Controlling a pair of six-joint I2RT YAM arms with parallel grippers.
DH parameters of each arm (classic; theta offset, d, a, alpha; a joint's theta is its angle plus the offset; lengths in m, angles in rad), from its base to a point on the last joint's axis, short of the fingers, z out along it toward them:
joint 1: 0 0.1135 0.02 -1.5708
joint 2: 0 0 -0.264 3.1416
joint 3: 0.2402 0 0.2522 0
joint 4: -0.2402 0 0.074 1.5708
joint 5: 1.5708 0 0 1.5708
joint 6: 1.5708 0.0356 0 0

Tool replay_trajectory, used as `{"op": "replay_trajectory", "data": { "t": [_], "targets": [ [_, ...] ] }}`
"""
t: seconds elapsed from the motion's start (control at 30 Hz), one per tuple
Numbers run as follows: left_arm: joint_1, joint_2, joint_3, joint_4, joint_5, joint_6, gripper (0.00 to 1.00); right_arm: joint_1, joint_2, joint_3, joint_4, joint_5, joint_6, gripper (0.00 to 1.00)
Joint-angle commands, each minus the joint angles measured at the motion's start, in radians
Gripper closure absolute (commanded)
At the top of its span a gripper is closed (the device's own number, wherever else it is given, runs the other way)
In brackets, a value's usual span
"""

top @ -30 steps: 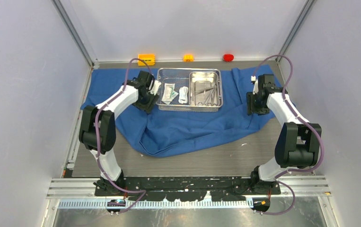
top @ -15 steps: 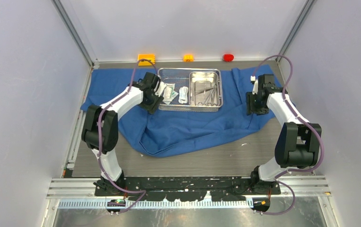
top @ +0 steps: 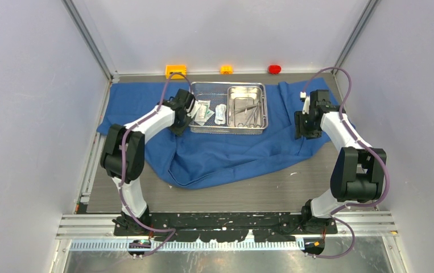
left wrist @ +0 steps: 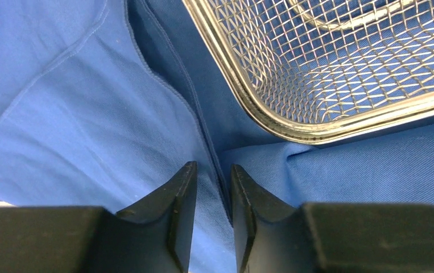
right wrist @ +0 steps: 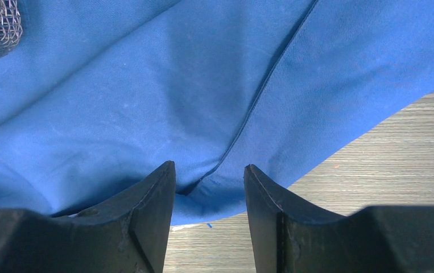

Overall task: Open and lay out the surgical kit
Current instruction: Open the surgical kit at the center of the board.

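Observation:
The blue cloth wrap (top: 226,153) lies spread and rumpled on the table, with the steel mesh tray (top: 228,130) on it. In the tray are small white-green packets (top: 204,111) and a smaller steel pan (top: 264,108) holding scissors and forceps (top: 248,111). My left gripper (top: 186,114) is low over the cloth beside the tray's left rim (left wrist: 248,96). Its jaws (left wrist: 213,166) stand narrowly open, with a dark hem of the cloth (left wrist: 118,114) running between them. My right gripper (top: 301,124) is open (right wrist: 210,165) over the cloth's right edge (right wrist: 146,102), a hem between its fingers.
Orange (top: 176,70), yellow (top: 226,69) and red (top: 274,69) blocks sit along the back wall. Bare wood table (right wrist: 385,148) shows right of the cloth and in front of it (top: 248,193). Side walls stand close on both sides.
My left gripper has moved toward the tray's left rim and its jaws have narrowed around the cloth hem. The right arm has barely moved.

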Motion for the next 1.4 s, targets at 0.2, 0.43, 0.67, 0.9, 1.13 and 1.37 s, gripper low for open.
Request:
{"op": "replay_trajectory", "data": {
  "t": [0.2,0.43,0.67,0.9,1.13,1.37],
  "targets": [
    [0.003,-0.046,0.012,0.014,-0.013,0.033,1.00,-0.002,-0.046,0.054,0.023,0.049,-0.004,0.46],
    [0.017,-0.183,-0.015,-0.021,0.082,0.038,1.00,-0.001,-0.020,0.147,0.062,0.219,-0.010,0.43],
    [0.021,-0.271,-0.047,-0.024,0.108,0.044,1.00,-0.002,0.118,0.267,0.063,0.259,0.034,0.42],
    [0.021,-0.290,-0.050,-0.032,0.119,0.047,1.00,-0.002,0.253,0.312,0.071,0.314,0.023,0.43],
    [0.021,-0.298,-0.059,-0.027,0.137,0.044,1.00,-0.002,0.347,0.320,0.065,0.332,0.014,0.46],
    [0.021,-0.297,-0.067,-0.023,0.146,0.044,1.00,-0.002,0.402,0.304,0.071,0.372,0.007,0.47]
  ]
}}
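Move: The left hand's half-open fingers straddle the blue cloth's hem, about 1 cm below. From that hand the wire basket's middle is some 8 cm ahead and 16 to the right; the gauze pack inside is about 7 ahead and 8 right. For the right hand, the hem spot it goes for is roughly 7 cm ahead, 5 right and 6 below; the basket's middle is about 9 ahead, 26 left and 5 below. Left pinches the hem and raises it 6 cm; open right arcs forward and right, then down towards the hem. ##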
